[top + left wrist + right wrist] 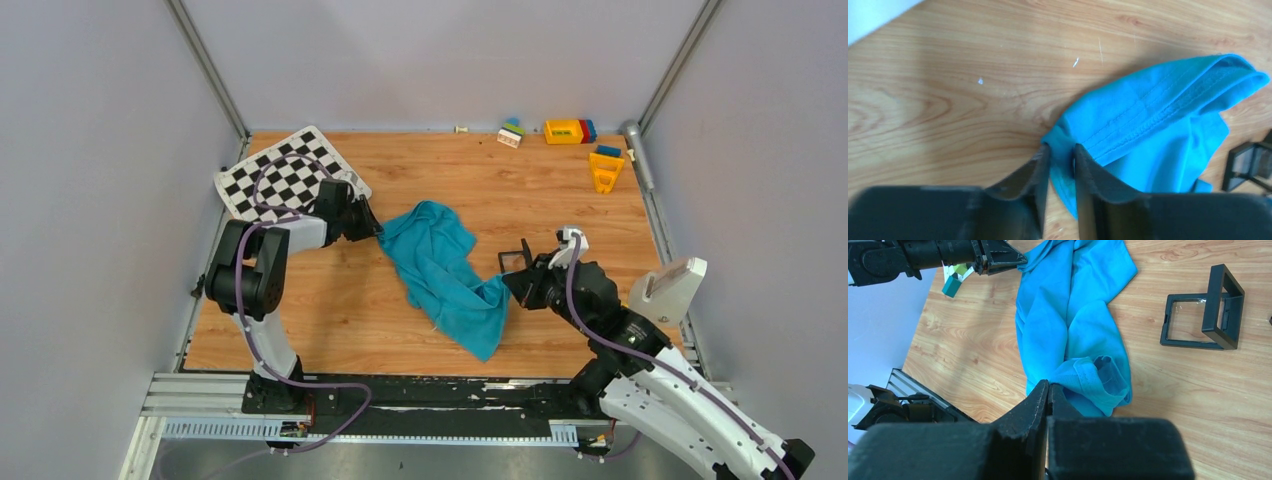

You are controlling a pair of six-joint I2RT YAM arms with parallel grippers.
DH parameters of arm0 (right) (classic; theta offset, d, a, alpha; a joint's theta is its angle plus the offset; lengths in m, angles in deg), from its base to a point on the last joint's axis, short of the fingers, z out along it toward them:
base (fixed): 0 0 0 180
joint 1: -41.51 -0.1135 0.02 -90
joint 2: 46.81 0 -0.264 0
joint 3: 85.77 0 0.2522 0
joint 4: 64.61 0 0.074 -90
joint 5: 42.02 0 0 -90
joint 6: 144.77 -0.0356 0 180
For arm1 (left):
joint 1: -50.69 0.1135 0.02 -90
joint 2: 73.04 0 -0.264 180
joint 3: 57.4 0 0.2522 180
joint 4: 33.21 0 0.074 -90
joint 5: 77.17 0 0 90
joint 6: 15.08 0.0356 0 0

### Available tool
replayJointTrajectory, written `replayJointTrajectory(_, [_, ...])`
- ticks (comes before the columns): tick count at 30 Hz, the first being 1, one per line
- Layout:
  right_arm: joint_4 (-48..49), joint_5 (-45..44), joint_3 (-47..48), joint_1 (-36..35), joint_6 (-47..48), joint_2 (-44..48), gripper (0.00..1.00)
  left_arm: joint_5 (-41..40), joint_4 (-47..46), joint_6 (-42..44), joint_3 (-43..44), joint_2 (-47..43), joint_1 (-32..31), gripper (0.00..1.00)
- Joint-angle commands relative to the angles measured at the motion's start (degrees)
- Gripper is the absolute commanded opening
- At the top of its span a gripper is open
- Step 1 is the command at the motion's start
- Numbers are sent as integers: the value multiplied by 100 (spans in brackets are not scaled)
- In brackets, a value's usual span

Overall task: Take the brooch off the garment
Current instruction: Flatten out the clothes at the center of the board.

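Note:
The teal-blue garment (440, 265) lies crumpled in a long diagonal strip on the wooden table. My left gripper (378, 232) is at its upper-left end. In the left wrist view that gripper (1061, 150) has its fingers closed on a folded edge of the garment (1158, 115). My right gripper (508, 285) is at the lower-right end. In the right wrist view it (1049, 386) is shut, its tips pinching the rim of the garment (1068, 315) beside a sleeve opening. The brooch is hidden.
An open black square box (517, 258) (1203, 315) sits just right of the garment, close to my right gripper. A black-and-white checkered mat (285, 175) lies at the back left. Toy blocks (568, 131) (605, 168) sit along the back right wall.

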Motion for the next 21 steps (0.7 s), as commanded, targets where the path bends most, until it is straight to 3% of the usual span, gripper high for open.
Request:
replayJointTrajectory(1, [141,-99,362,-1,124,-265,0,365,152,39,267,342,-21,21])
replayJointTrajectory(2, [139,-157,410,-1,167,-341,0,347,146,48,259,312,-24,8])
replayJointTrajectory(4, [157,-407,511,3,230,-494,0,185,138,62,163,38,-25,0])
replayJointTrajectory(7, [254,-1014,649,98,100,-942,0,-149,462,98,151,-771,-13,0])
replayJointTrajectory(9, [264,-923,983,435,199,-1393,0,-316,859,102,344,-1244,7,0])
replayJointTrajectory(15, [199,-19,2713,1163,559,-2304,0,-348,2103,-8,1529,-2361,351,0])
replayJointTrajectory(21, [-294,1513,4901,2163,407,-3099,0,-752,3446,186,3278,-3098,1051,0])
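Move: Between the left hand's half-open fingers lies the garment's left end; the garment's middle is about 17 cm to that hand's right, 9 cm back and 2 cm below. The chessboard sits some 19 cm ahead and 26 cm left of it. From the right hand, which already holds a raised fold, the garment's middle is roughly 14 cm ahead, 12 cm left and 17 cm down, and the open black frame 18 cm ahead, 6 cm right, as far down. Dipping barely a centimetre, the left fingers shut on the garment's end, then the hand lifts it almost straight up about 29 cm, drifting 6 cm left late on while the wrist tips its fingers upward. The right hand keeps its pinch, carrying its fold forward low at first, away from the base, then climbing about 14 cm and turning slightly clockwise. ##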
